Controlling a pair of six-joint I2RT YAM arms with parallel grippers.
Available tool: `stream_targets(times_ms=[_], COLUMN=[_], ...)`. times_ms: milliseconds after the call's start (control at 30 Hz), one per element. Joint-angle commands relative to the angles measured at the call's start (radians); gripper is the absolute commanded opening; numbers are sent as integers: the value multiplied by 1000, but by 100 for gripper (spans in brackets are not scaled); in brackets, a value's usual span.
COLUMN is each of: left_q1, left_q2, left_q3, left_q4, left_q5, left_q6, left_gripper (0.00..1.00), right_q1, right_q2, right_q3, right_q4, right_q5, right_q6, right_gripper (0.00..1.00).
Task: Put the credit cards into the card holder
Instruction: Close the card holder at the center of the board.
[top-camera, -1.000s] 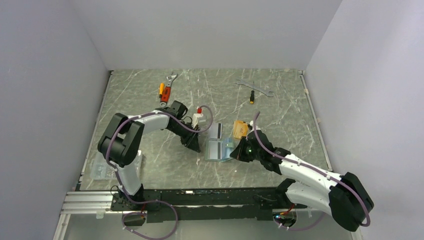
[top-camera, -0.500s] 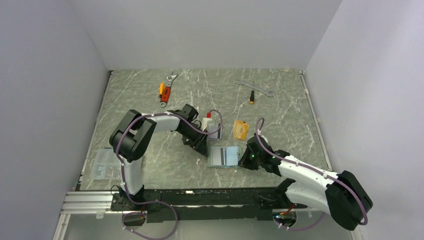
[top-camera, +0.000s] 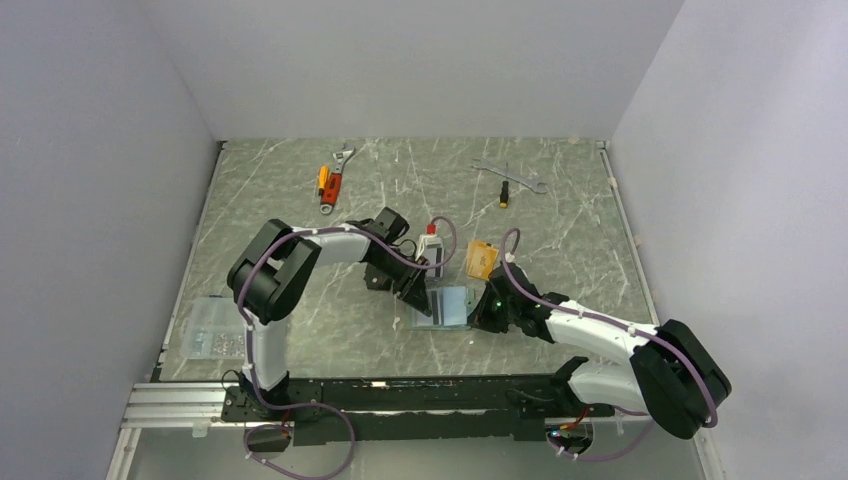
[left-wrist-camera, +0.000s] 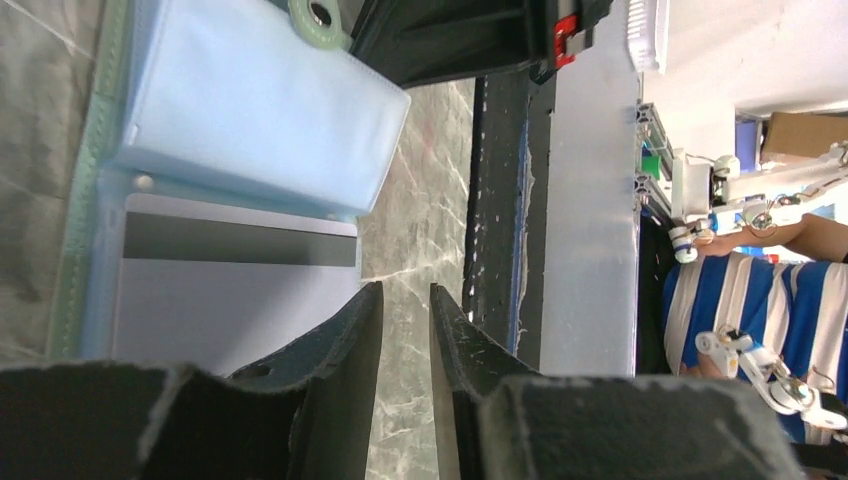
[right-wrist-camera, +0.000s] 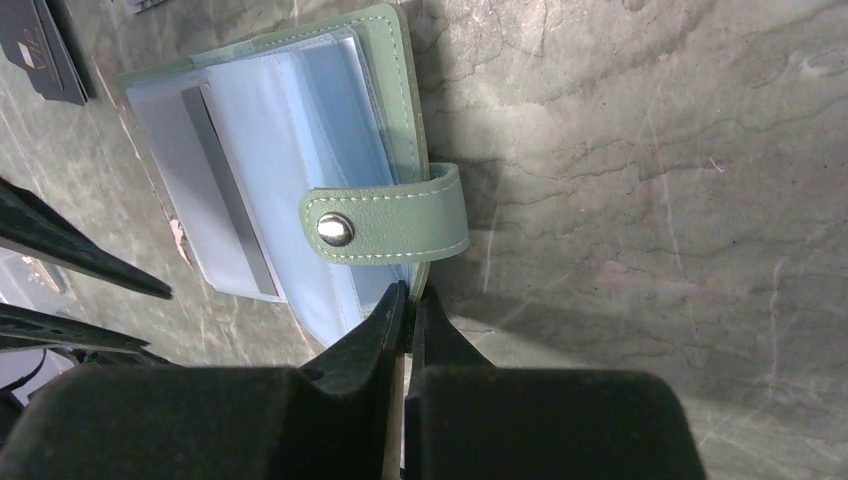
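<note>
The sage-green card holder (top-camera: 450, 303) lies open at the table's middle, pale blue inside (left-wrist-camera: 250, 110), its snap tab (right-wrist-camera: 385, 225) folded across it. A silver-grey credit card (left-wrist-camera: 230, 270) with a dark stripe sits in its pocket (right-wrist-camera: 215, 200). My right gripper (right-wrist-camera: 408, 296) is shut on the holder's green near edge, also seen from above (top-camera: 482, 312). My left gripper (left-wrist-camera: 405, 300) hovers at the holder's left side (top-camera: 422, 292), jaws slightly apart with only marble between them. An orange-gold card (top-camera: 481, 260) lies just behind the holder. A black card (right-wrist-camera: 45, 45) lies to the left, behind the holder's left side.
An orange-handled wrench (top-camera: 333, 180) lies at the back left. A silver wrench (top-camera: 510, 173) and a small screwdriver (top-camera: 503, 195) lie at the back right. A clear plastic box (top-camera: 212, 337) sits at the left edge. Walls close in three sides.
My left arm has swung right, bringing its gripper up to the holder. The right gripper kept its hold and shifted the holder slightly.
</note>
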Motion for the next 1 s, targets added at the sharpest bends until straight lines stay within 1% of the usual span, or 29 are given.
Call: stream_targets(times_ms=[0,67,100,233,300,367,400,433,500,533,633,733,833,967], left_q1=[32,42,56,91,98,99,99,98,98,96,96,93,82,58], left_q2=[-127,-166,-177,-168,-138,-101,-92,-87,-78,-77,-93,-116,-100,-110], left_q3=[92,112,102,-2,-22,-33,-44,-52,-66,-72,-103,-139,-145,-155], left_q4=[-146,-206,-208,-134,-98,-76,-56,-40,-18,-9,16,44,53,156], left_q5=[-90,-252,-285,-304,-276,-260,-261,-262,-259,-260,-287,-303,-314,-233], left_q6=[120,153,146,61,15,-37,-56,-70,-103,-119,-170,-194,-210,-283], left_gripper=[31,33,33,34,39,64,70,72,98,99,99,99,99,99], right_q1=[-13,-15,-15,-14,-15,-15,-15,-14,-15,-15,-16,-15,-14,-15], right_q2=[43,44,47,68,81,77,69,62,67,75,105,110,131,153], right_q3=[-44,-46,-48,-57,-58,-61,-67,-74,-80,-81,-72,-73,-63,-55], right_q4=[-132,-156,-163,-179,-187,-197,-194,-188,-185,-184,-182,-170,-167,-145], right_q5=[58,58,75,78,82,91,87,80,76,74,74,70,70,66], right_q6=[-15,-7,-5,9,20,31,40,46,53,53,50,51,43,30], right_gripper=[0,0,0,0,0,0,0,0,0,0,0,0,0,0])
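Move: The card holder lies open, its left edge about 4 cm to the left hand's left, 3 cm ahead and 5 cm below; its middle is 3 cm ahead and 2 cm to the right. The white cards are some 13 cm straight ahead, the black cards 10 cm ahead and 9 cm left. From the right hand, that left edge is roughly 12 cm left and 3 cm ahead, level with it, and the yellow cards 14 cm ahead and 2 cm right. Swinging forward about 5 cm and up 3 cm, the left hand arcs leftward around to the holder's left edge, dropping some 5 cm and easing back a little as its fingers spread from about a third to fully open. Then it hovers there, turning counter-clockwise. The right hand stays, shut fingers still pinching the right cover's edge below the strap. ##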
